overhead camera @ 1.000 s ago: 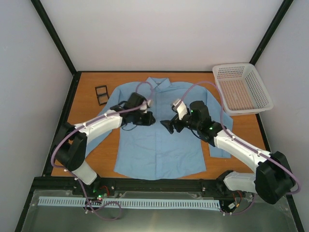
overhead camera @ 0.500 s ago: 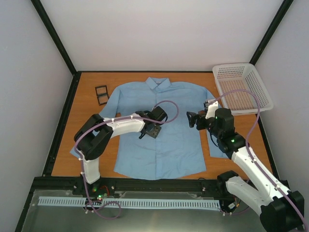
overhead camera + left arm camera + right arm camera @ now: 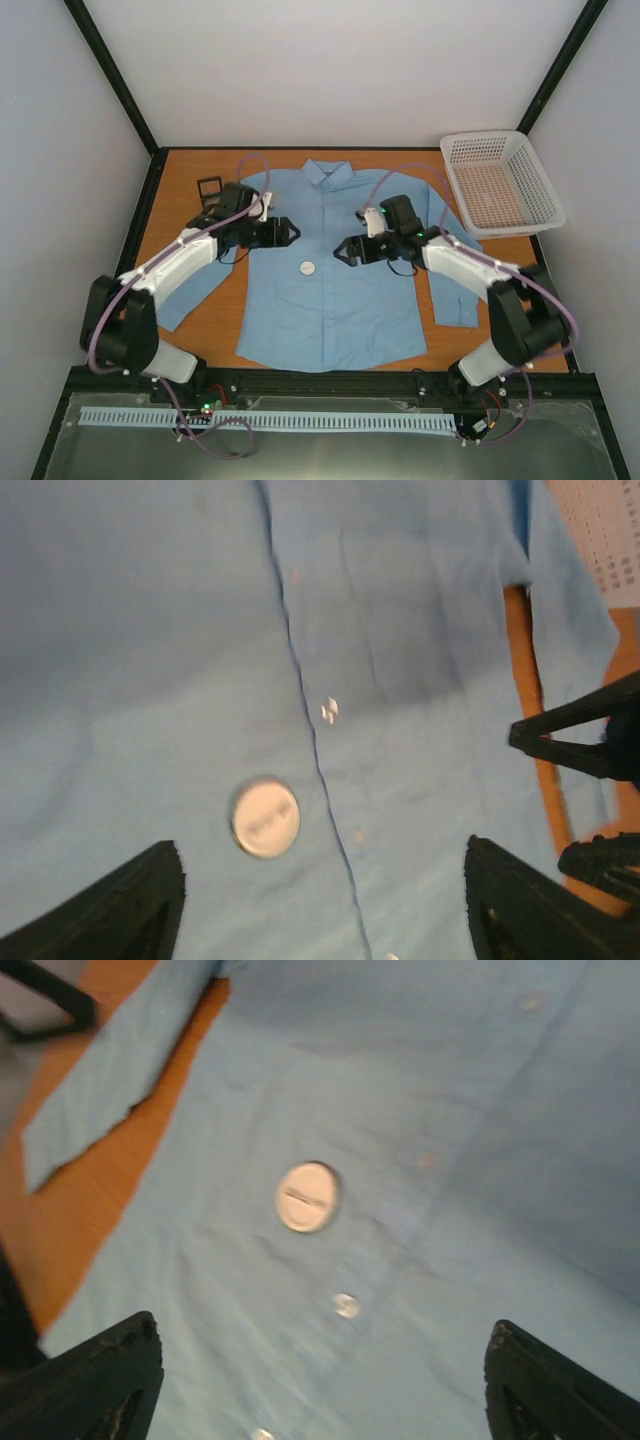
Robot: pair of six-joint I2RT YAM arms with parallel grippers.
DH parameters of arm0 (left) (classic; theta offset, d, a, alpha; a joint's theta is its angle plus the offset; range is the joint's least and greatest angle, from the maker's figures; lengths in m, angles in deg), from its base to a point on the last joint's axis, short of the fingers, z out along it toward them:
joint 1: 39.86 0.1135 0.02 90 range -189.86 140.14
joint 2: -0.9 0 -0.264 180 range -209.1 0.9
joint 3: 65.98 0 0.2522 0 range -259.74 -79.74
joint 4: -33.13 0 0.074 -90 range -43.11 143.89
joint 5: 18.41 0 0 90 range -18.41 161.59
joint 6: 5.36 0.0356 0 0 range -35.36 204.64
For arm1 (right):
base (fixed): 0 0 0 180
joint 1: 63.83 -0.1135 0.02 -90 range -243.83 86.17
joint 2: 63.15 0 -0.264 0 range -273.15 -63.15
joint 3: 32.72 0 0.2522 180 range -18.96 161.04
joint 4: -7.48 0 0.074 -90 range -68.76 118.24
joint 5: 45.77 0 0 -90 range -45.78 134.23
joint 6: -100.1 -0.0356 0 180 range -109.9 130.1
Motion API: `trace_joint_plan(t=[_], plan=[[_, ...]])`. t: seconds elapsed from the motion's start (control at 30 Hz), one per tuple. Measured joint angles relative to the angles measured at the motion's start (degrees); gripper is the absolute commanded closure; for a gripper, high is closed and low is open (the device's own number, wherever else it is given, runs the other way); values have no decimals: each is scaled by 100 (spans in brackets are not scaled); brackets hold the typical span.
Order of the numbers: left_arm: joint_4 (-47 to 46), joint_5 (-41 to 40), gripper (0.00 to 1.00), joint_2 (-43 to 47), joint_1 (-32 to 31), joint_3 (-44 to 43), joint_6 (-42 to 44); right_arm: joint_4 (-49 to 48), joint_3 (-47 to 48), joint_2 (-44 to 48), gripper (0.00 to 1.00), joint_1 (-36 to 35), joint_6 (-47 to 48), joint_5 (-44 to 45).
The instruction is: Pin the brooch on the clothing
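Observation:
The clothing [image 3: 330, 310], a light blue button-up shirt, lies flat on the table with its collar at the far side. The brooch [image 3: 308, 267], a small pale round disc, rests on the shirt's chest just left of the button placket, with nothing touching it. My left gripper [image 3: 285, 232] hovers up and left of the disc, open and empty. My right gripper [image 3: 345, 252] hovers to its right, also open and empty. In the left wrist view the brooch [image 3: 265, 818] sits between the spread fingers of my left gripper [image 3: 325, 910]. In the right wrist view the brooch [image 3: 308, 1197] lies ahead of my right gripper [image 3: 330, 1390].
A small black hinged box [image 3: 209, 187] lies at the far left, partly behind my left arm. A white mesh basket [image 3: 500, 180] stands at the far right. Bare orange table [image 3: 195, 335] shows beside the shirt's sleeves.
My left gripper opened and drew back up and to the left, leaving the brooch on the shirt. My right gripper swung back in from the right toward the shirt's middle.

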Motion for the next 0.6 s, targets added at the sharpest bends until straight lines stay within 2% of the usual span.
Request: trace_joint_plan(t=[0.07,0.2,0.37,0.5,0.6], plan=[[-223,765,40,-374,280,323,-210,-72,343,-562,28,-173,-199,-420],[-321,1648,49,-1211,343,527,-452,-428,457,-1281,42,-258,-820,-1158],[-350,1742,56,-1515,343,487,-470,-634,632,-2044,60,-378,-1377,-1628],[-393,1652,60,-1753,343,269,-442,-678,892,-2374,64,-474,-1591,-1729],[-442,1578,61,-1985,343,219,-437,-625,1163,-2583,71,-525,-1639,-1709]])
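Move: The brooch lies pin side up on the clothing, about 5 cm to the left hand's right, 2 cm nearer the base and some 13 cm below. From the right hand it is straight to the left by roughly 10 cm, 9 cm down. Level with the brooch, the clothing's button line runs some 3 cm to its right, and the left side edge about 14 cm to its left. Both hands approach the brooch, fingers narrowing: left sinks about 11 cm, right goes 9 cm left and down. ##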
